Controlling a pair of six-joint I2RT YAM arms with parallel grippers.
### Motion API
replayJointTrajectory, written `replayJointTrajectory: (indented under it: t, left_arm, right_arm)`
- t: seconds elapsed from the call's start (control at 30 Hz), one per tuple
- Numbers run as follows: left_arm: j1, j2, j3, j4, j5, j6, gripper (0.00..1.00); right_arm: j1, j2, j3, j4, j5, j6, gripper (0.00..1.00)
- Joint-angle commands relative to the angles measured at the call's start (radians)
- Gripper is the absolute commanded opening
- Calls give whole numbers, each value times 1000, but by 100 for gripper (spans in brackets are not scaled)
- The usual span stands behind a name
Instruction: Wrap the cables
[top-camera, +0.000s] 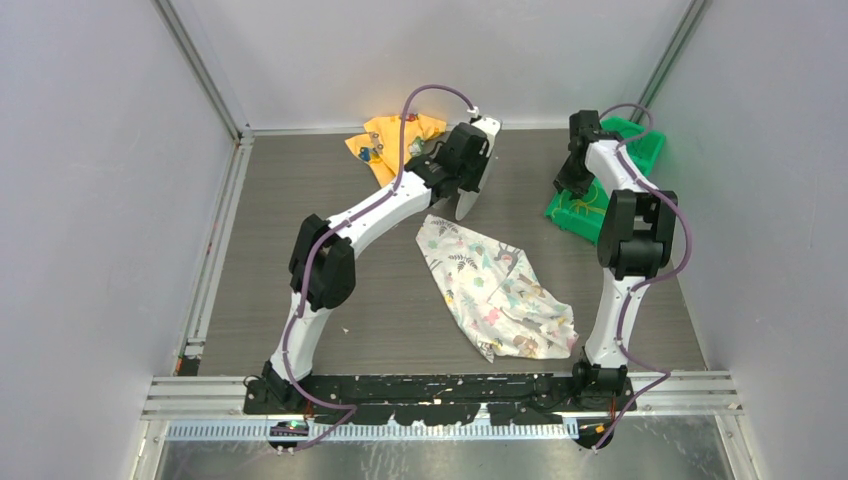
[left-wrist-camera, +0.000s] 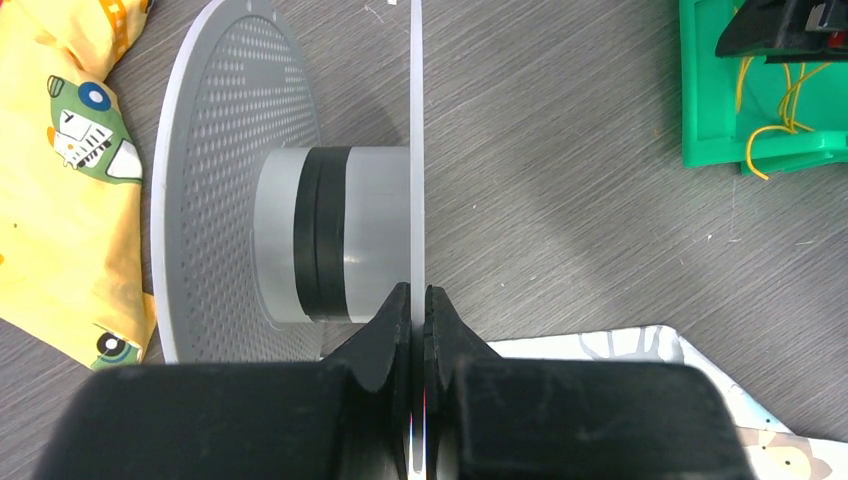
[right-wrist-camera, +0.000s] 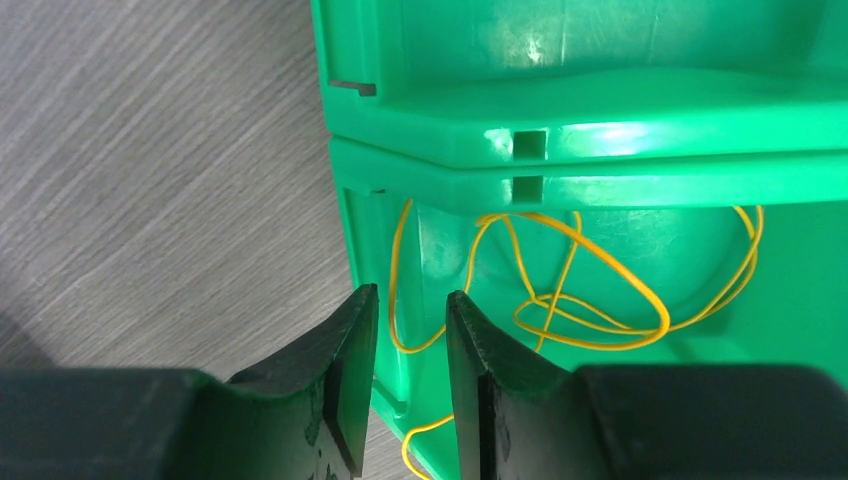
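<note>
A grey spool (left-wrist-camera: 330, 235) with two wide thin rims and a dark band on its hub stands on edge on the table; it also shows in the top view (top-camera: 468, 200). My left gripper (left-wrist-camera: 418, 295) is shut on the spool's right rim (left-wrist-camera: 416, 150). The thin yellow cable (right-wrist-camera: 590, 300) lies in loose loops inside a green bin (right-wrist-camera: 600, 130). My right gripper (right-wrist-camera: 412, 300) is open, its jaws either side of the bin's left wall, with one cable loop between them. In the left wrist view the cable (left-wrist-camera: 775, 110) shows in the bin (left-wrist-camera: 710, 100).
A yellow printed cloth (top-camera: 395, 135) lies at the back, left of the spool. A white patterned cloth (top-camera: 495, 290) lies in the middle of the table. The green bin (top-camera: 640, 150) stands at the back right by the wall.
</note>
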Motion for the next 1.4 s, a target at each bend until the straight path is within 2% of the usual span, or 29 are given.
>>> replayJointTrajectory:
  t: [0.0, 0.33, 0.5, 0.53, 0.63, 0.67, 0.73, 1.0, 1.23, 1.3, 1.37]
  left_arm:
    - [-7, -40, 8, 22, 11, -13, 0]
    - [-13, -50, 6, 7, 21, -21, 0]
    - [-13, -61, 8, -43, 25, -86, 0]
    - [-13, -61, 13, -57, 33, -99, 4]
    - [-13, -48, 62, -131, 82, -112, 42]
    - [-13, -45, 79, -151, 89, -113, 51]
    - [-13, -48, 100, -183, 93, -111, 58]
    - [-13, -179, 113, -205, 147, -113, 61]
    - [5, -307, 100, -213, 147, -102, 66]
    - [32, -326, 100, -231, 175, -123, 67]
    - [79, -349, 85, -240, 263, -148, 67]
  right_arm:
    - [-2, 10, -18, 9, -5, -8, 36]
    - [-2, -80, -43, 9, 1, -14, 1]
    - [-1, -234, -66, -11, -4, -18, 0]
    - [-1, -269, -72, -10, -16, -17, 0]
    - [0, -364, -71, -12, -67, -20, 1]
    - [-1, -390, -62, -17, -84, -24, 1]
    - [1, -437, -32, -33, -108, -31, 1]
    - [32, -546, 111, -77, -198, -35, 1]
    - [150, -562, 250, -88, -290, -35, 1]
    - [182, -556, 278, -91, -297, -41, 1]
    - [202, -552, 293, -87, -329, -41, 1]
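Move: The right hand is poised in the near part of the green bin. The yellow cable's nearest strand lies just under its fingertips; the tangle's middle is about 7 cm right, 3 cm back and 2 cm below. The bin's middle is some 11 cm right and 3 cm ahead, and the spool 26 cm left and 2 cm ahead. The left hand grips the spool's rim, with the spool's middle about 6 cm ahead, 1 cm left and 6 cm below. Down barely 1 cm, then shut on the yellow cable: the right hand pinches it and lifts fast out of the green bin, some 30 cm up, easing back and late swinging about 12 cm left while its fingers tip up towards forward. The left hand keeps its pinch at first, then opens, backs off the spool's rim and rises about 15 cm, ending 7 cm farther back. ##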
